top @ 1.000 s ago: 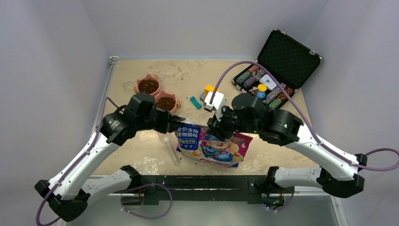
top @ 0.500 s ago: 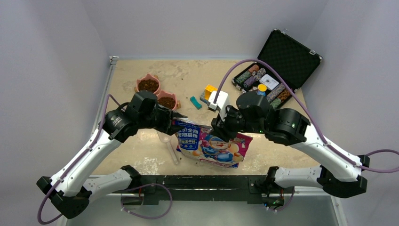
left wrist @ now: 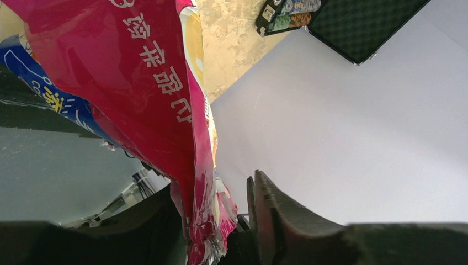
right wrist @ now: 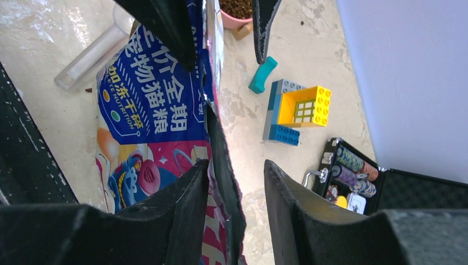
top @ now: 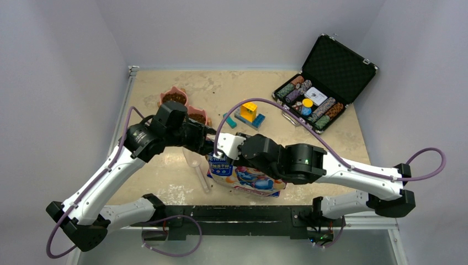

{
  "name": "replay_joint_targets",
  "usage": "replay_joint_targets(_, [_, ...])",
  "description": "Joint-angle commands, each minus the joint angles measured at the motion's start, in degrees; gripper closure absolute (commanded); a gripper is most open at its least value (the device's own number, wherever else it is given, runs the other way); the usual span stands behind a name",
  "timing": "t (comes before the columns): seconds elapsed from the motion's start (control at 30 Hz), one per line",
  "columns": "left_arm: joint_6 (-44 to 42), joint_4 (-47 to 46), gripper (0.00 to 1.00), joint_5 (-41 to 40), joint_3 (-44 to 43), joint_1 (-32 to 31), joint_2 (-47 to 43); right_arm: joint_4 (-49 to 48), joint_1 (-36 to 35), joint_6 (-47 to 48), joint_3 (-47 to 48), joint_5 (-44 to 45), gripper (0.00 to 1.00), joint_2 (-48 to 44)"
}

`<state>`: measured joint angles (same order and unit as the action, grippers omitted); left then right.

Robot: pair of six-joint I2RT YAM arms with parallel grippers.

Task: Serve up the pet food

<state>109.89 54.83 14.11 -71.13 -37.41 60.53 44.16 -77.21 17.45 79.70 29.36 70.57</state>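
The pink-and-blue pet food bag (top: pixel 245 178) lies on the table between both arms. Brown pet food (top: pixel 174 98) fills two pink bowls (top: pixel 197 117) at the back left. My left gripper (left wrist: pixel 215 185) stands open. The bag's torn pink edge (left wrist: pixel 198 221) rests against one finger, with a gap to the other finger. My right gripper (right wrist: pixel 236 164) is open too, astride the bag's far edge (right wrist: pixel 221 143), which lies by its left finger. The left gripper's fingers (right wrist: pixel 165 27) straddle the bag's top ahead of it.
A clear scoop (top: pixel 198 168) lies left of the bag. Yellow and blue blocks (top: pixel 249 112) and a teal piece (top: pixel 229 120) sit behind it. An open black case of poker chips (top: pixel 314 99) stands at the back right.
My left jaws have opened off the bag's edge. The right arm has swung left and now reaches over the bag, close to the left gripper.
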Motion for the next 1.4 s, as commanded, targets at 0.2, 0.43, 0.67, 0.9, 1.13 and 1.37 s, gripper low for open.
replay_joint_targets(0.2, [-0.41, -4.13, 0.83, -4.42, 3.95, 1.26, -3.68, 10.55, 2.96, -6.94, -0.12, -10.74, 0.63, -6.16])
replay_joint_targets(0.43, [-6.15, 1.36, 1.00, -6.03, -1.78, 6.46, -0.11, 15.49, 3.19, -11.19, -4.23, -2.08, 1.00, -8.58])
replay_joint_targets(0.67, [-13.30, 5.15, 1.00, -2.82, -8.80, 17.28, 4.27, 14.77, 8.37, -15.33, -10.80, -0.04, 1.00, -16.53])
replay_joint_targets(0.9, [-16.60, 6.11, 1.00, 1.20, -10.28, 21.15, 5.90, 14.06, 12.38, -15.24, -13.52, -5.11, 1.00, -22.14])
replay_joint_targets(1.13, [-18.61, 10.87, 1.00, 0.90, -13.19, 20.71, 5.40, 14.60, 12.73, -16.25, -12.75, -9.05, 1.00, -22.65])
replay_joint_targets(1.37, [-18.08, 10.56, 1.00, 2.55, -12.61, 20.71, 5.59, 18.17, 13.05, -16.98, -14.70, -7.77, 1.00, -26.23])
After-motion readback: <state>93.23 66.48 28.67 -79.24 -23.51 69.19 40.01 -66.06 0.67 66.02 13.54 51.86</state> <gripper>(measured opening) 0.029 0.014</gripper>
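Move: The pet food bag's mouth runs between the hands. Its left end is barely 1 cm left of and 1 cm below the left hand, in its open fingers; the stretch for the right hand lies about 5 cm right, 2 cm back and 1 cm down. Far below the left hand are the scoop, level and some 7 cm left, and the near bowl, roughly 18 cm ahead and 9 cm left. From the right hand, the teal block is about 22 cm ahead and 5 cm left. The bag's mouth gets pinched shut at two places. The right hand slips about 5 cm right along it, a little back and down, and closes fully, then rolls some 20 degrees, left side rising. The left fingers close on the left end while easing left and slightly down, then draw it forward, giving part of that back, and a bit farther left. Both keep their grip. ##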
